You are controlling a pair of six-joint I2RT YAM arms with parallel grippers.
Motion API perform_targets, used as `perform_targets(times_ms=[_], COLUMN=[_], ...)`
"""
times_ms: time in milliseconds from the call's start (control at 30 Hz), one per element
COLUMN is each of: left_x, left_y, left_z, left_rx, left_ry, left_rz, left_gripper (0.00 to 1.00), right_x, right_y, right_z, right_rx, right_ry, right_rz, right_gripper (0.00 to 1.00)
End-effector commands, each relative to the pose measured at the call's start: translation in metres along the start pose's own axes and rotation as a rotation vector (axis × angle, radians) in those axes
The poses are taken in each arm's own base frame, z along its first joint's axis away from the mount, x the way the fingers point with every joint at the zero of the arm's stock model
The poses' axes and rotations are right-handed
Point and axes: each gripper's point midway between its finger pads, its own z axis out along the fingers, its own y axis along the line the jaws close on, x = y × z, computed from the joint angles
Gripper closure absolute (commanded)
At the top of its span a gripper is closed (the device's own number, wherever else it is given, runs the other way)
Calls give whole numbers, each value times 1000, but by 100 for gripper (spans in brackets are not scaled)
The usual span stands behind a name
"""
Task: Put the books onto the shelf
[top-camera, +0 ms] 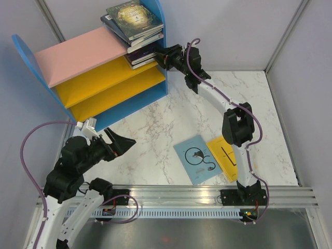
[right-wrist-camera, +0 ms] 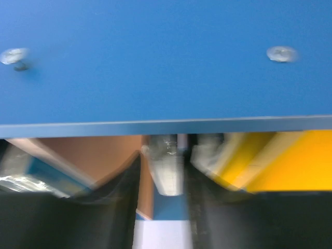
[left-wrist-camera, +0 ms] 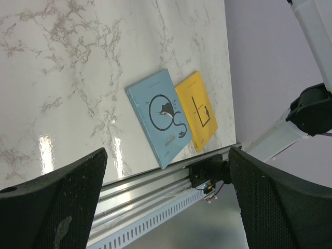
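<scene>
The shelf (top-camera: 83, 57) stands at the back left, and its blue side panel (right-wrist-camera: 166, 62) fills the upper half of the right wrist view. Several books (top-camera: 134, 19) are stacked at the right end of its pink top board. More dark books (top-camera: 141, 54) jut out from the yellow board below. My right gripper (top-camera: 158, 56) is at their ends; in its blurred wrist view the right gripper (right-wrist-camera: 163, 161) is opening around a pale book edge (right-wrist-camera: 168, 174). A pale blue book (top-camera: 199, 158) (left-wrist-camera: 161, 116) and a yellow book (top-camera: 225, 158) (left-wrist-camera: 199, 109) lie flat on the table. My left gripper (top-camera: 122, 145) (left-wrist-camera: 167, 153) hangs open, holding nothing.
The marble table (top-camera: 155, 122) ends at a metal rail (top-camera: 181, 194) along the near edge, where both arm bases sit. Grey walls close in the back and both sides. The two lower yellow boards (top-camera: 104, 85) hold nothing on their left parts.
</scene>
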Motion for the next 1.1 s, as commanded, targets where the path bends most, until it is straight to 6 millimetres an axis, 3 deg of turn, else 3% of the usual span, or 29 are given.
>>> perform_targets(times_ms=[0,33,67,133,167,200,233,267,333,367,400,467,500,567,600,633,667,700,733,767,800,833,867,933,967,1033,1067], left_x=[-8,-8,-7,-6,-5,-5,-4,-3,-1,-1,0,2,5,6,10,10,13,19,25,26,36,43,49,65,69,92,109], left_y=[0,0,1,1,1,2,2,3,3,3,4,3,5,3,5,-1,1,5,4,3,13,14,19,22,20,41,42], left_z=[-9,-10,-10,-8,-7,-5,-5,-4,0,1,3,6,9,14,18,21,26,32,36,42,51,55,65,76,84,101,104], left_rx=[-17,-19,-20,-22,-22,-26,-28,-30,-32,-31,-31,-24,-25,-7,-6,22,20,18,32,49,25,41,60,92,121,53,42], left_ry=[-36,-36,-34,-23,-19,-10,-5,1,20,26,30,44,54,65,83,90,115,143,180,189,229,263,274,344,357,429,476], left_rz=[53,55,57,58,57,57,56,54,51,50,47,38,33,22,8,8,-2,-12,-22,-27,-58,-72,-80,-134,-140,-181,-162], left_gripper=[0,0,0,0,0,0,0,0,0,0,0,0,0,0,0,0,0,0,0,0,0,0,0,0,0,0,0], right_x=[-2,0,1,4,5,7,10,11,14,15,18,23,27,30,33,32,35,35,35,27,26,23,16,11,17,12,17], right_y=[43,49,36,45,31,29,39,25,34,19,26,17,23,12,23,23,4,13,5,-26,-24,-40,-79,-105,-136,-157,-180], right_z=[-5,-10,-12,-23,-26,-30,-39,-44,-59,-64,-71,-78,-84,-93,-103,-110,-119,-134,-144,-160,-177,-190,-211,-243,-268,-297,-323], right_rx=[-105,-114,-92,-103,-80,-76,-92,-65,-72,-38,-45,-19,-27,10,-6,-1,57,57,78,159,167,211,350,471,606,734,840], right_ry=[-21,-20,-16,-17,-15,-6,-2,1,10,13,21,57,64,75,78,79,102,101,106,109,110,117,126,146,177,160,199], right_rz=[14,10,14,6,13,12,5,5,-9,-13,-20,-24,-47,-64,-104,-130,-134,-161,-209,-195,-222,-275,-257,-366,-348,-409,-418], right_gripper=[50,43,31,24,21,21,20,20,18,17,16,16,16,16,15,15,15,16,15,15,15,15,16,16,17,17,17])
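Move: For the left hand, the blue book lies flat on the table some 27 cm to the right and 5 cm ahead, about 26 cm lower; the yellow book is roughly 15 cm farther right of it and 2 cm farther out. For the right hand, at the shelf's right end, the blue book lies about 35 cm back, 17 cm right and 34 cm down, the yellow book 34 cm back and 32 cm right. The shelved dark books sit 7 cm to its left, 2 cm ahead. Back and to the right, after a small lift, the right hand opens wide off the shelved dark books' edge and withdraws, then drops about 11 cm, rolling some 30 degrees with its right side up, towards the blue book. The left hand, open and nearly still at first, then sinks about 13 cm with a shift right, tipping its fingers down some 20 degrees, also towards the blue book. ##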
